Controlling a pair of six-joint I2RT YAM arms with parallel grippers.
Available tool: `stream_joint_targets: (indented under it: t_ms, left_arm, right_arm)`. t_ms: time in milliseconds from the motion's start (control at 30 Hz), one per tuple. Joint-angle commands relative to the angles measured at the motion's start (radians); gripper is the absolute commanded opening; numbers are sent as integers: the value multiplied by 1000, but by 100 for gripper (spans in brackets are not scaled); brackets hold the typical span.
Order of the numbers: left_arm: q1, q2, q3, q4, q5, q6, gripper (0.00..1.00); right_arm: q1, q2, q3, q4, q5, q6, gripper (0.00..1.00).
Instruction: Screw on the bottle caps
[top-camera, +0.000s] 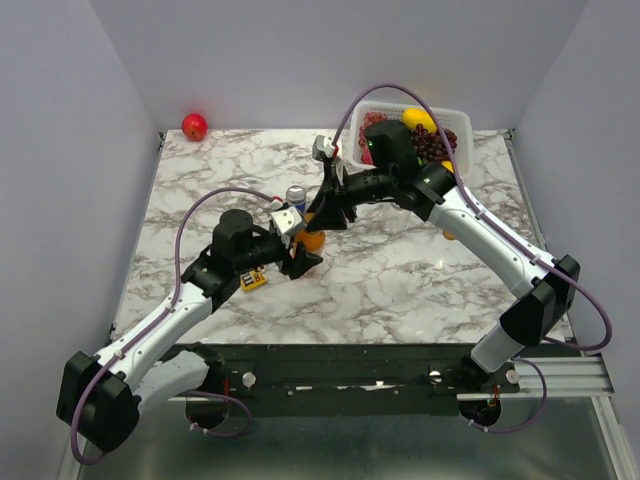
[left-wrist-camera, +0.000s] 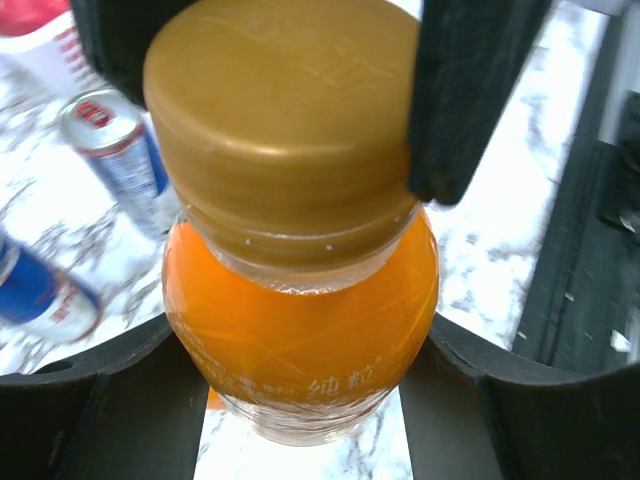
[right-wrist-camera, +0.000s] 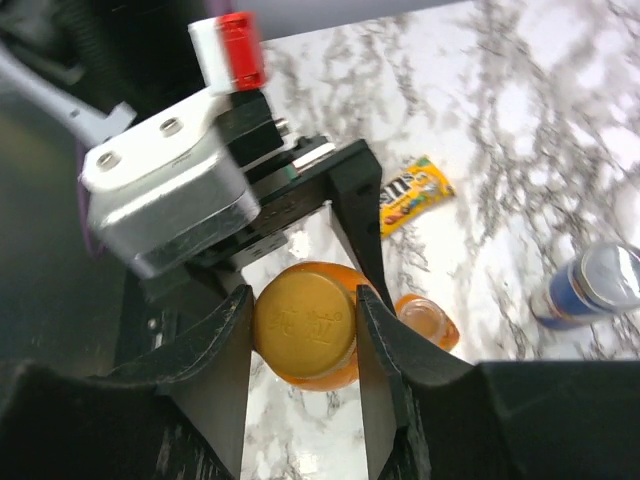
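A stubby bottle of orange liquid (left-wrist-camera: 300, 320) (top-camera: 313, 240) is held up above the table, and my left gripper (left-wrist-camera: 300, 400) (top-camera: 303, 255) is shut on its body, one finger at each side. An orange-gold cap (left-wrist-camera: 285, 120) (right-wrist-camera: 305, 325) sits on its neck. My right gripper (right-wrist-camera: 305, 330) (top-camera: 318, 222) comes down from above, both fingers (right-wrist-camera: 385, 340) pressed against the cap's rim. On the table below it stands a second orange bottle (right-wrist-camera: 425, 320) with an open mouth and no cap.
Blue-and-silver drink cans (left-wrist-camera: 115, 160) (right-wrist-camera: 590, 285) stand behind the bottles. A yellow candy packet (right-wrist-camera: 415, 195) (top-camera: 253, 280) lies by the left arm. At the back right is a white basket (top-camera: 462, 120) of fruit, and a red apple (top-camera: 194, 126) sits at the back left.
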Motion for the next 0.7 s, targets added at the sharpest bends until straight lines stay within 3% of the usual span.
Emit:
stream_joint_targets:
  t_ms: [0,33,167,200,267,300,400,667]
  left_arm:
    - [-29,8,88,99,-310,-99,0]
    - [-29,7,91,90,-324,-101,0]
    - [-28,-4,86,37,-209,-53,0]
    - [-14,-21,77,30,-162,-20,0]
    - [6,-47,48,12,-59,37,0]
    - [17,-76,34,16,51,48,0]
    - [52,-96,6,-6,203,108,0]
    - [57,-49,42,-43,316,122,0]
  right_arm:
    - [52,15,-61,18,247,194,27]
    - [55,8,-67,18,248,235,28]
    - [48,-37,-78,35,180,242,61]
    - [40,-59,-76,48,150,222,65]
    - [-15,-100,-88,87,-45,164,73]
    - [-32,-110,-94,105,-86,150,75]
    - [-64,-122,-90,86,-205,41,79]
    - [-46,-70,-62,105,-369,-19,79]
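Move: Between the right fingertips sits the gold cap, already on the orange bottle's neck. It is about 6 cm above the left hand, which holds the bottle by its body. The open second bottle stands about 3 cm ahead of the left hand, 1 cm to its left and 12 cm below; the blue can stands some 15 cm ahead of it and 2 cm left, 11 cm below. The candy packet lies around 15 cm to its left and 2 cm ahead, 18 cm below. Twisting against each other, both hands go on forward about 2 cm, the right turning the pinched cap some 10 degrees clockwise, the left turning the bottle as far counter-clockwise. The right fingers then open and let go, and that hand draws off back, up and to its right while turning back; the left, still gripping the bottle, swings back about 4 cm, rises and turns back clockwise. ##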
